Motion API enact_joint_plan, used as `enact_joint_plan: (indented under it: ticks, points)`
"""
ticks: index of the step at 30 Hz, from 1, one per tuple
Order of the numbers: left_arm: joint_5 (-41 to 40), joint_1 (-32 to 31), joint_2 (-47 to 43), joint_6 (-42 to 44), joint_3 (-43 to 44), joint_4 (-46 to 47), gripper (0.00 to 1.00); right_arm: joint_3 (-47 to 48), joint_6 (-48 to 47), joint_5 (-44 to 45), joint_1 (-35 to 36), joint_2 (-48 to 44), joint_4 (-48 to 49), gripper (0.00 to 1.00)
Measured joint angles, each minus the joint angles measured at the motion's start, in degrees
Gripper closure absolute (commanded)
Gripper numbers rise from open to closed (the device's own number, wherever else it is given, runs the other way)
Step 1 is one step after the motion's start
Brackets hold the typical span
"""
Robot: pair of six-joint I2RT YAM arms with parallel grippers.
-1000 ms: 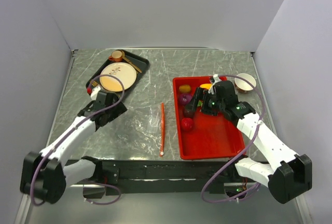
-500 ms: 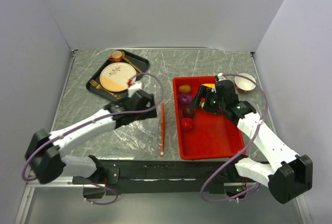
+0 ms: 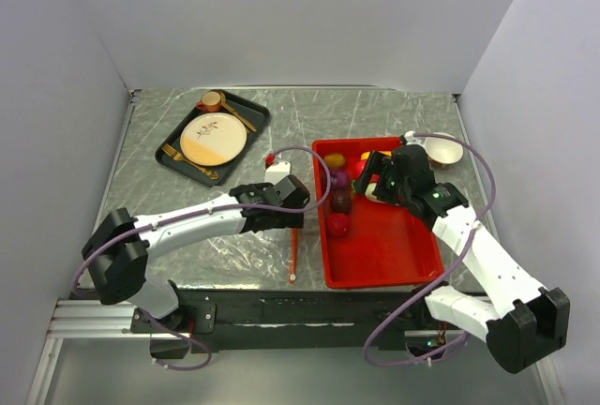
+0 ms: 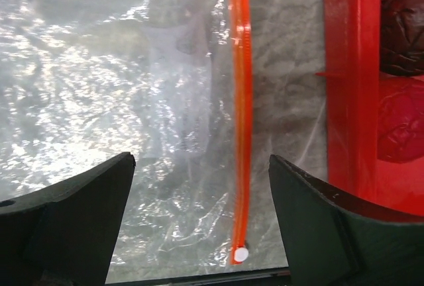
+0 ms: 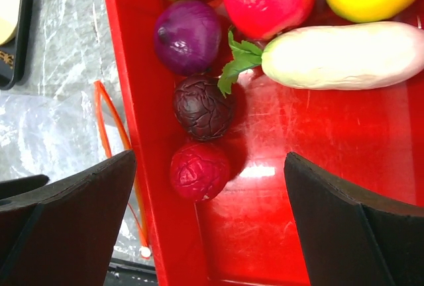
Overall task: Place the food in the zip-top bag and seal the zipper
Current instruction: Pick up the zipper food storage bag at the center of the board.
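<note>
The clear zip-top bag [image 4: 99, 87] lies flat on the table left of the red tray [image 3: 394, 255]. Its orange zipper [image 4: 242, 120] runs along the bag's right edge and ends in a white tab [image 4: 240, 254] near the table's front. My left gripper [image 4: 202, 160] hovers open over the zipper, holding nothing. The food sits in the red tray: a red ball [image 5: 199, 170], a maroon ball [image 5: 202, 107], a purple onion [image 5: 187, 36], a white radish [image 5: 344, 55] and other pieces. My right gripper [image 5: 211, 160] is open above the red ball.
A black tray [image 3: 169, 154] at the back left holds a patterned plate [image 3: 214, 138] and a small cup [image 3: 210, 101]. A white bowl [image 3: 443, 150] stands at the back right corner of the red tray. The bag's tab lies close to the table's front edge.
My left arm has swung right from the black tray to above the bag's zipper, and its jaws have narrowed a little. The right gripper has shifted slightly over the red tray.
</note>
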Motion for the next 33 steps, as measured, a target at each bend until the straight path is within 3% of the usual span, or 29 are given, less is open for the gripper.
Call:
enact_joint_plan:
  ticks: [7, 22, 29, 33]
  points:
    - [4.2, -0.2, 3.1, 0.0, 0.0, 3.8, 0.11, 0.0, 0.2, 1.0, -0.1, -1.4, -0.4, 0.00]
    - [5.5, -0.2, 12.3, -2.0, 2.9, 4.1, 0.30, 0.0, 0.3, 1.7, -0.3, -3.1, -2.1, 0.00]
    - [4.8, -0.2, 12.5, -2.8, 3.6, 3.7, 0.59, -0.1, 0.3, 1.8, -0.3, -3.4, -2.3, 0.00]
    - [4.3, -0.2, 12.5, -3.0, 4.0, 3.1, 0.62, -0.1, 0.3, 1.8, -0.3, -3.4, -2.5, 0.00]
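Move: The orange zipper edge of the bag runs forward and back below my left hand; its middle is about 3 cm ahead, 3 cm right and 7 cm down. Its white slider end is some 8 cm back and 3 cm right. The red tray's middle is roughly 24 cm right and 7 cm ahead, the red vegetable inside it about 14 cm right and 4 cm ahead. From my right hand, the zipper's middle lies about 14 cm left, 6 cm back and 13 cm down. I bring my left hand down about 5 cm onto the bag's zipper edge, easing some 3 cm right at first and then sinking almost straight, fingers tipping a little steeper. Once low, I stay there and close the fingers from nearly wide open to under half, one on each side of the zipper, not yet shut on it. ##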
